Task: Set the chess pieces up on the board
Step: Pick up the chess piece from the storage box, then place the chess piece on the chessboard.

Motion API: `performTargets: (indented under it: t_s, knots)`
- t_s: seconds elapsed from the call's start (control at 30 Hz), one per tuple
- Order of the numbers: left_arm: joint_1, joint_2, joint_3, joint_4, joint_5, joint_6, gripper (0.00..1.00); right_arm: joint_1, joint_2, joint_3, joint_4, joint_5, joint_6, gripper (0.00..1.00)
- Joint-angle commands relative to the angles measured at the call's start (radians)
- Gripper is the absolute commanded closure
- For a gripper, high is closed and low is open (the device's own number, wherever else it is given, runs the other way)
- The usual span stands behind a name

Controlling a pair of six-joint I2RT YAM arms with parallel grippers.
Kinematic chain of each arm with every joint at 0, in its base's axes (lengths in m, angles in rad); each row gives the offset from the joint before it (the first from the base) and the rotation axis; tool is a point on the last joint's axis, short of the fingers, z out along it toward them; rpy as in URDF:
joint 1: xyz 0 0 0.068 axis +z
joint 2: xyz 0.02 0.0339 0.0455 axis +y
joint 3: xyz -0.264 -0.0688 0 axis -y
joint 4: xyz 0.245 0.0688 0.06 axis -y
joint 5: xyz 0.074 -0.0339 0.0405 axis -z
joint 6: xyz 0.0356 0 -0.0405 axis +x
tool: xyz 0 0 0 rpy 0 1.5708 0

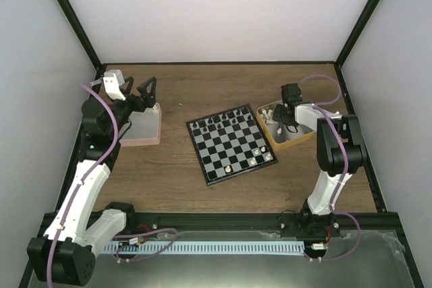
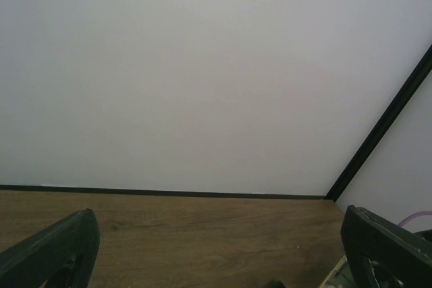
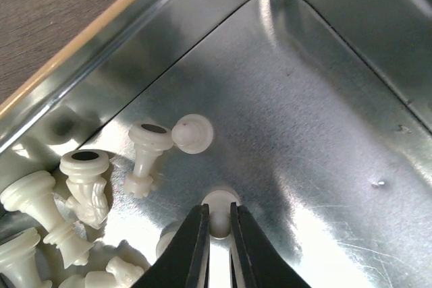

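Observation:
The board (image 1: 231, 143) lies mid-table with black chessmen along its far rows and a few cream pieces (image 1: 254, 162) near its front right corner. My right gripper (image 1: 289, 121) reaches down into the orange-tan tray (image 1: 295, 140) to the right of the board. In the right wrist view its jaws (image 3: 219, 226) are shut on a small cream chess piece (image 3: 220, 206) that stands on the tray's metal floor. Several more cream pieces (image 3: 84, 183) lie loose to the left of it. My left gripper (image 1: 140, 90) is open, raised above the pink tray (image 1: 142, 128), with nothing between its fingers (image 2: 54, 251).
The pink tray sits at the far left of the wooden table and the orange-tan tray at the right, close beside the board. White walls with black frame posts enclose the table. The tray's metal walls (image 3: 202, 5) rise close round my right gripper.

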Motion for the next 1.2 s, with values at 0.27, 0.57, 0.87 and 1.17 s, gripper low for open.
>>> performTargets:
  t_s: [0.27,0.57,0.87,1.17]
  knots:
    - [0.006,-0.006,0.009,0.019,-0.003,0.010,0.00,0.049,-0.114,0.000,-0.020,0.103,0.001,0.97]
    - [0.006,-0.007,0.009,0.019,0.004,0.007,0.00,0.204,-0.276,-0.029,-0.139,0.086,0.009,0.96]
    - [0.006,-0.008,0.007,0.027,0.017,-0.003,0.00,0.365,-0.365,-0.075,-0.241,0.002,0.085,0.95]
    - [0.006,-0.007,0.005,0.032,0.024,-0.009,0.00,0.511,-0.385,-0.151,-0.294,-0.032,0.178,0.95]
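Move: The white pawn is already between my right fingers. The free square it is bound for lies about 17 cm to my right hand's left and 16 cm back, roughly level. Beside that square, two standing pawns are about 14 cm left and 15 back, and 11 left and 14 back. In the storage box a loose pawn stands some 4 cm ahead and 1 left of me. From my left hand the square is about 45 cm right, 7 back and 34 below. With my right fingers staying shut on the pawn, I lift it out of the storage box by about 10 cm, and while still rising swing left over the box's rim, then back as well, some 15 cm left and 13 cm back in all. Over the board I come down about 4 cm towards the free square beside the standing pawns, my wrist turning roughly 20 degrees counter-clockwise. ##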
